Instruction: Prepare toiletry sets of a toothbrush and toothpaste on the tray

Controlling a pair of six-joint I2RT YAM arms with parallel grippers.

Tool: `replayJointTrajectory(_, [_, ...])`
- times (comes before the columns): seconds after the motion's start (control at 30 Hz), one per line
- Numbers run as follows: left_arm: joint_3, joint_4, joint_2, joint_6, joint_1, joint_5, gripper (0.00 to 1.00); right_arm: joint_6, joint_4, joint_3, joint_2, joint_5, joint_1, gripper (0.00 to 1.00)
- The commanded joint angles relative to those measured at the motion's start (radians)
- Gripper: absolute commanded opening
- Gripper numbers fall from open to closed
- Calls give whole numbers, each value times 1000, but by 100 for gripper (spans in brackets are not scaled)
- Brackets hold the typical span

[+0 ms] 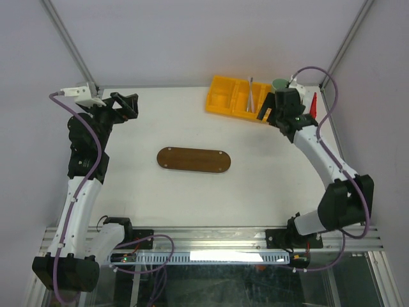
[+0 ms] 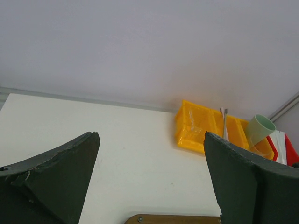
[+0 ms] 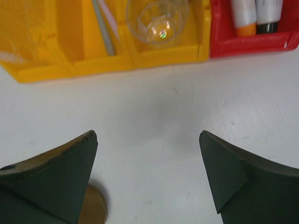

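The dark-brown oval tray [image 1: 193, 160] lies bare at the middle of the table; its far edge [image 2: 173, 219] shows in the left wrist view and one rounded end [image 3: 96, 207] in the right wrist view. Slim grey toothbrushes [image 1: 251, 93] [image 3: 103, 28] stand in the yellow bin's middle compartment. Two white toothpaste tubes [image 3: 244, 14] lie in the red bin. My right gripper [image 1: 266, 114] [image 3: 148, 133] hangs open just in front of the bins, holding nothing. At the far left, well away from the tray, my left gripper [image 1: 131, 105] [image 2: 151, 134] is open and holds nothing.
The yellow divided bin [image 1: 233, 96] sits at the back right, with a clear glass [image 3: 158, 21] in one compartment. A mint-green cup [image 1: 280, 84] [image 2: 259, 128] is beside it, and the small red bin [image 1: 313, 102] [image 3: 252, 42] is further right. Frame posts rise at the back corners.
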Motion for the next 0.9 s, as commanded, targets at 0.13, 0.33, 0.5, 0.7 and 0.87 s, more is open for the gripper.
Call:
replayJointTrajectory(0.13, [38, 38, 30, -38, 10, 73, 99, -43, -50, 385, 343, -57, -149, 86])
replayJointTrajectory(0.33, [38, 42, 41, -50, 10, 101, 99, -33, -132, 600, 534, -48, -184, 74])
replayJointTrajectory(0.5, [40, 44, 40, -50, 10, 104, 99, -54, -181, 688, 636, -10, -187, 68])
replayJointTrajectory(0.7, [43, 45, 43, -51, 11, 108, 99, -68, -170, 698, 689, 14, -205, 65])
replayJointTrajectory(0.87, [42, 45, 45, -53, 10, 113, 99, -66, -165, 728, 742, -39, -229, 57])
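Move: The clear cup in the orange bin stands some 15 cm ahead of the open right hand, about 3 cm to its right and 13 cm below. The green cup is roughly 6 cm beyond the clear cup, the toothbrushes stand about 9 cm to its left, and the toothpaste tubes in the red bin lie some 11 cm to its right and 2 cm farther out. From the left hand the clear cup is about 17 cm ahead and 52 cm to the right, well below. Forward first and fast, some 14 cm, the right hand drifts about 6 cm right, then sinks, 8 cm in all, to the near right rim of the clear cup. The fingers tip about 15 degrees farther down, turn slightly clockwise and narrow to a bit over half open, ready to straddle the rim; no contact can be made out. The left hand eases a couple of centimetres down and right, still wide open. ##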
